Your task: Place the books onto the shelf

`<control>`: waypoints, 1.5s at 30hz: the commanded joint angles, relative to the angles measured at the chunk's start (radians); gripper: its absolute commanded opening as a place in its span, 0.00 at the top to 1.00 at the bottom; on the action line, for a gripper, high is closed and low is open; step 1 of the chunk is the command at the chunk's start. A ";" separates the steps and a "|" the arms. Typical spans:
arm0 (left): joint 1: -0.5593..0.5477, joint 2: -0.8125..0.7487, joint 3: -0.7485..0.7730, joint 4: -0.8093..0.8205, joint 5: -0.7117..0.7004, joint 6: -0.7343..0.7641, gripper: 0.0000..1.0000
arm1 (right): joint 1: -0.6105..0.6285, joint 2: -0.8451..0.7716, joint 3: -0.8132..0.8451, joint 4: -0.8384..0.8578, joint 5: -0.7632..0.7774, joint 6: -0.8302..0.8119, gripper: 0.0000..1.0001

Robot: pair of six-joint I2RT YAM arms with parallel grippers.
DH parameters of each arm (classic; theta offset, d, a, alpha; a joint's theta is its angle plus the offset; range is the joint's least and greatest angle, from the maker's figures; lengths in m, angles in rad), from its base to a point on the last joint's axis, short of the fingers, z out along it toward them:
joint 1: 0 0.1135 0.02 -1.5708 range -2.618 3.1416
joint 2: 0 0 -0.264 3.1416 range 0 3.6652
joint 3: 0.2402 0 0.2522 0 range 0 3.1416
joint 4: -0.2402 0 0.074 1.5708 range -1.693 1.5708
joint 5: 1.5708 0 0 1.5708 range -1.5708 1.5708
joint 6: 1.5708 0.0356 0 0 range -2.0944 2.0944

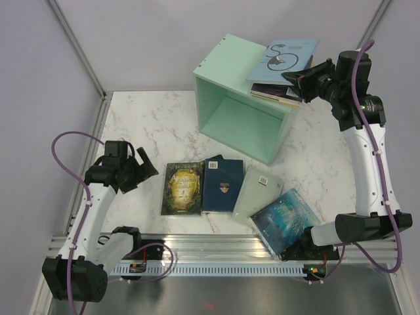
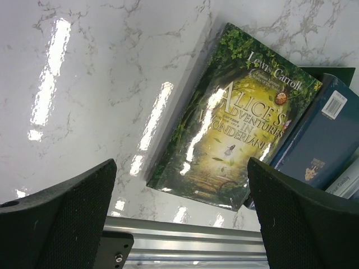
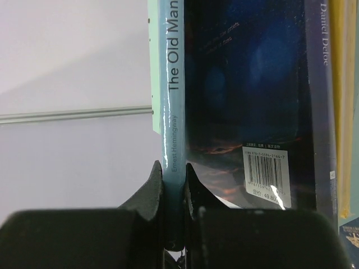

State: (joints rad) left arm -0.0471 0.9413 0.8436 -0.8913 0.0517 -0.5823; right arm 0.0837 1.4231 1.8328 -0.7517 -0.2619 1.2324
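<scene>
The mint-green shelf (image 1: 226, 65) stands at the back of the table, its open face toward the near edge. On its top lies a small stack of books (image 1: 279, 92). The topmost is the light blue book (image 1: 283, 60) with a black swirl. My right gripper (image 1: 298, 77) is shut on that book's spine (image 3: 171, 112), fingers (image 3: 151, 190) on either side. A dark book (image 3: 247, 84) lies under it. On the table lie the green-gold book (image 1: 183, 189) (image 2: 235, 117), navy book (image 1: 223, 185) (image 2: 320, 140), pale mint book (image 1: 258, 190) and icy blue book (image 1: 285, 220). My left gripper (image 1: 141, 169) (image 2: 182, 224) hangs open left of the green-gold book.
A metal rail (image 1: 216, 252) (image 2: 185, 241) runs along the near table edge. The right arm's base (image 1: 357, 230) stands right beside the icy blue book. Grey wall panels close the back and left sides. A yellow book edge (image 3: 339, 84) shows in the stack.
</scene>
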 commanded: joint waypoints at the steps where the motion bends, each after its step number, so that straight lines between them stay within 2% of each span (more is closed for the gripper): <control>1: 0.006 -0.018 -0.008 0.035 0.008 0.039 0.00 | -0.009 -0.020 0.010 0.066 -0.046 -0.001 1.00; 5: 0.006 -0.029 -0.011 0.037 0.007 0.039 0.00 | -0.028 -0.035 -0.024 0.045 -0.076 -0.004 0.98; 9: 0.006 -0.032 -0.012 0.038 0.007 0.039 0.00 | -0.044 -0.039 -0.026 0.026 -0.080 -0.013 0.82; 13: 0.006 -0.033 -0.012 0.043 0.008 0.041 0.00 | -0.058 -0.044 -0.023 0.015 -0.085 -0.017 0.78; 20: 0.006 -0.030 -0.014 0.045 0.013 0.042 0.00 | -0.078 -0.052 -0.029 -0.011 -0.102 -0.028 0.58; 24: 0.006 -0.029 -0.012 0.046 0.013 0.042 0.00 | -0.078 -0.067 -0.043 -0.015 -0.111 -0.028 0.57; 37: 0.006 -0.024 -0.014 0.048 0.013 0.042 0.00 | -0.186 -0.085 -0.046 -0.055 -0.184 -0.040 0.52; 45: 0.006 -0.022 -0.014 0.048 0.011 0.042 0.00 | -0.239 -0.107 -0.047 -0.165 -0.214 -0.128 0.51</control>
State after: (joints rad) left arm -0.0471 0.9222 0.8307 -0.8783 0.0555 -0.5819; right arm -0.1276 1.3609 1.7782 -0.8726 -0.4412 1.1576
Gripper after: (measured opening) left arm 0.997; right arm 0.485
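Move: The right hand already pinches the blue book by its spine, over the book stack on the shelf's top; the stack's middle is about 4 cm ahead, 3 cm left and 4 cm below. The shelf top's bare left part lies some 5 cm ahead, 16 cm left and 7 cm below. From the idle left hand, the stack is roughly 20 cm ahead, 36 cm right and 26 cm up. The right fingers open halfway, let go of the blue book and withdraw about 5 cm right and back. ##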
